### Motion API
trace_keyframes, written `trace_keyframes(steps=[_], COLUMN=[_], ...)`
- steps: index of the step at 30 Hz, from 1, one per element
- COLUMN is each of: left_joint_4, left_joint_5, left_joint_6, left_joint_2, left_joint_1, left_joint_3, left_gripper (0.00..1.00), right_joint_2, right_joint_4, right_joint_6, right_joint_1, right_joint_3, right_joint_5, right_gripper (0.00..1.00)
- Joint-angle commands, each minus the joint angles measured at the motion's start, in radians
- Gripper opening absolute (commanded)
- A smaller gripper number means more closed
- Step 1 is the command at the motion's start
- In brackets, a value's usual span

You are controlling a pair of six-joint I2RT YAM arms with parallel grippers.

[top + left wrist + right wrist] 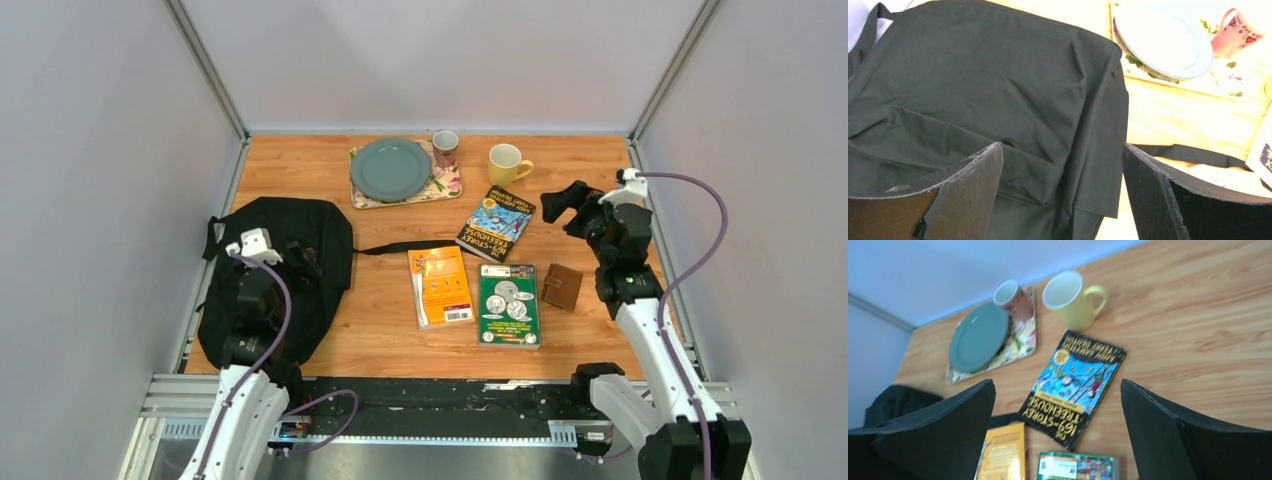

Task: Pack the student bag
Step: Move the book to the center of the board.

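The student bag point(315, 235), a large black fabric backpack, lies flat at the table's left side, with one strap point(395, 247) trailing right. My left gripper point(290, 262) hovers over it, open and empty. The left wrist view shows the bag's creased cloth point(973, 75) under and between the spread fingers of my left gripper point(1062, 146). Three books lie mid-table: a blue one point(497, 223), an orange one point(440, 285) and a green one point(508, 305). My right gripper point(553, 207) hangs open above the table, right of the blue book point(1075, 377), which shows between its fingers.
A small brown wallet point(563, 286) lies right of the green book. At the back stand a grey-green plate point(390, 168) on a floral tray point(447, 186), a pink mug point(445, 148) and a yellow mug point(506, 163). Grey walls enclose the table on three sides.
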Motion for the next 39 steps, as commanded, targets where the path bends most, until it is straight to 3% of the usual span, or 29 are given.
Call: trace_keyframes(steps=[1, 4, 6, 9, 16, 18, 22, 33, 39], left_joint_4=[-0.183, -0.321, -0.378, -0.395, -0.403, -0.4, -0.437, -0.446, -0.447], left_joint_5=[-0.034, 0.061, 0.143, 0.203, 0.203, 0.223, 0.173, 0.064, 0.07], left_joint_6=[-0.037, -0.031, 0.074, 0.146, 0.156, 0.151, 0.139, 0.147, 0.144], left_joint_2=[0.047, 0.073, 0.082, 0.074, 0.047, 0.044, 0.057, 0.021, 0.025], left_joint_1=[0.005, 0.005, 0.005, 0.005, 0.005, 0.003, 0.005, 0.005, 0.005], left_joint_3=[0.135, 0.247, 0.296, 0.259, 0.184, 0.167, 0.184, 0.181, 0.18], left_gripper=[0.95, 0.95, 0.95, 0.99, 0.99, 0.99, 0.99, 0.98, 0.98], right_joint_2=[0.107, 0.137, 0.163, 0.25, 0.427, 0.53, 0.656, 1.021, 1.085], right_joint_4=[-0.073, -0.075, -0.059, -0.172, -0.189, -0.266, -0.207, -0.234, -0.274], right_joint_6=[0.123, 0.122, 0.065, 0.051, 0.079, 0.138, 0.217, 0.352, 0.393], right_joint_1=[0.013, 0.129, 0.216, 0.332, 0.587, 0.616, 0.711, 0.98, 0.968], right_joint_3=[0.049, 0.025, 0.023, 0.114, 0.275, 0.382, 0.439, 0.64, 0.594], right_joint_5=[-0.301, -0.236, -0.161, -0.066, 0.146, 0.16, 0.148, 0.176, 0.206], right_gripper=[1.0, 1.0, 1.0, 1.0, 1.0, 1.0, 1.0, 0.98, 0.99])
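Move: The orange book I'm after lies about 26 cm to the left of my right hand and 9 cm back, some 24 cm below. On that same table level, the black-and-blue book is 12 cm to the left and 6 cm ahead of this hand, the green book 11 cm to the left and 14 cm back, the brown wallet nearly straight back by 9 cm. From my left hand the orange book is about 28 cm to the right, 2 cm back and 14 cm down. I swing my right hand some 38 cm left, passing over the far end of the orange book, and sink it about 20 cm, drawing back as I go, down to the gap between that book and the backpack; it tips down about 40 degrees and turns counter-clockwise, fingers wide open. Over the backpack, my open left hand rises briefly, then drops and draws back, tipping down a little. ##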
